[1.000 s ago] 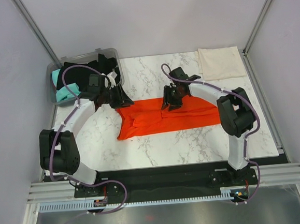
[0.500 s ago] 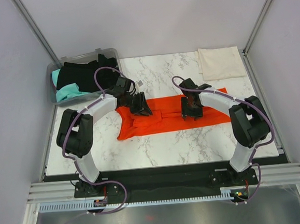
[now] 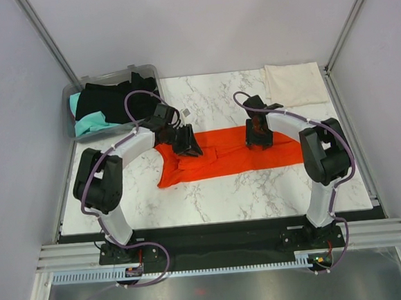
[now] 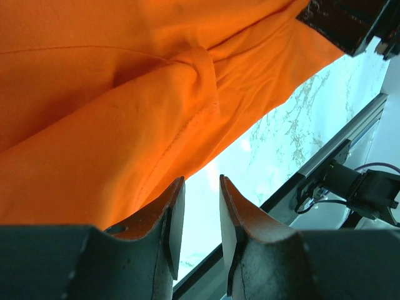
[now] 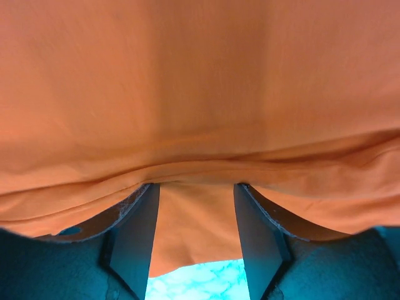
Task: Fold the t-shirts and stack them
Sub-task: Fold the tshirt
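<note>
A bright orange-red t-shirt lies spread across the middle of the marble table, with wrinkles at its left end. My left gripper is low over the shirt's left part. In the left wrist view its jaws stand a little apart, with only table showing between them and the orange cloth just beyond. My right gripper sits at the middle of the shirt's right part. Its jaws are open, with the tips against a fold of the orange cloth. A cream-white t-shirt lies folded at the back right.
A clear grey plastic bin stands at the back left corner, holding black t-shirts and a teal one. Metal frame posts rise at both back corners. Bare marble runs between the shirt and the near edge.
My left gripper swung right from beside the bin onto the shirt's left part. My right gripper opened wider and shifted right to the middle of the shirt's right part. The shirt's right part lies flatter.
</note>
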### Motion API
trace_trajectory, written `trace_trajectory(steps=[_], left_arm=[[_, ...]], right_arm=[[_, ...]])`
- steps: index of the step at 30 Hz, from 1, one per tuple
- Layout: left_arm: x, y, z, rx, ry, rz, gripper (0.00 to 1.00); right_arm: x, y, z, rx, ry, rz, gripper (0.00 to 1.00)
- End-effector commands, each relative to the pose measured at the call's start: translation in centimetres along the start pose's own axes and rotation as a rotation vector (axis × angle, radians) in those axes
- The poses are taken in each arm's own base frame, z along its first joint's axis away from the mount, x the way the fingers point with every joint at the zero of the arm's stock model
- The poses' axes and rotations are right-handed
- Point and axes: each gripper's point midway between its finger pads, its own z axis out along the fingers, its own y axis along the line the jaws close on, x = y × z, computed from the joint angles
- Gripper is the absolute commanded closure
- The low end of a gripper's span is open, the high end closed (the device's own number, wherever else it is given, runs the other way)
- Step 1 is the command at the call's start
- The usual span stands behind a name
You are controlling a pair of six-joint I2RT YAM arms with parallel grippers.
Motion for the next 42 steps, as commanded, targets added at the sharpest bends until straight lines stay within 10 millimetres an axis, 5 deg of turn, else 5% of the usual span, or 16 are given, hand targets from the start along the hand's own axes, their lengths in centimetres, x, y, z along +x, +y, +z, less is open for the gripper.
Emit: trace_trajectory(steps=[1, 15, 24, 27, 34, 42], left_arm=[[-0.3, -1.8, -2.0, 0.030, -0.036, 0.066, 0.65], [-0.1, -2.0, -1.1, 0.046, -0.003, 0.070, 0.64], [1.1, -1.3, -0.4, 0.018, 0.028, 0.079, 0.64], [0.8, -0.6, 0.1, -0.005, 0.028, 0.087, 0.63], [2.3, 2.4, 2.2, -0.074, 0.091, 0.049, 0.62], [4.4, 4.8, 3.2, -0.122, 0.150, 0.048, 0.63]], right_arm=[[-2.9, 0.2, -0.7, 0.004, -0.072, -0.021, 0.41], [-3.9, -2.4, 0.7, 0.011, -0.067, -0.141, 0.38], [-4.1, -4.8, -5.9, -0.007, -0.167, -0.075, 0.37], [-2.9, -6.7, -5.9, 0.023, -0.153, -0.047, 0.36], [-0.9, -10.8, -2.7, 0.051, -0.096, 0.067, 0.37], [-2.4, -13.1, 0.4, 0.098, -0.075, 0.103, 0.37]])
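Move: The right hand, low over the red t-shirt's crease, has the crease's right stretch some 13 cm to its right and 2 cm back, 2 cm below. The shirt's right end is about 20 cm right, level ahead; the white cloth lies roughly 24 cm ahead, 17 cm right. For the left hand, the folded-in sleeve is about 3 cm back, 1 cm left and 8 cm below. Right hand lifts and hops about 13 cm right along the crease; left sinks some 6 cm towards the sleeve. ##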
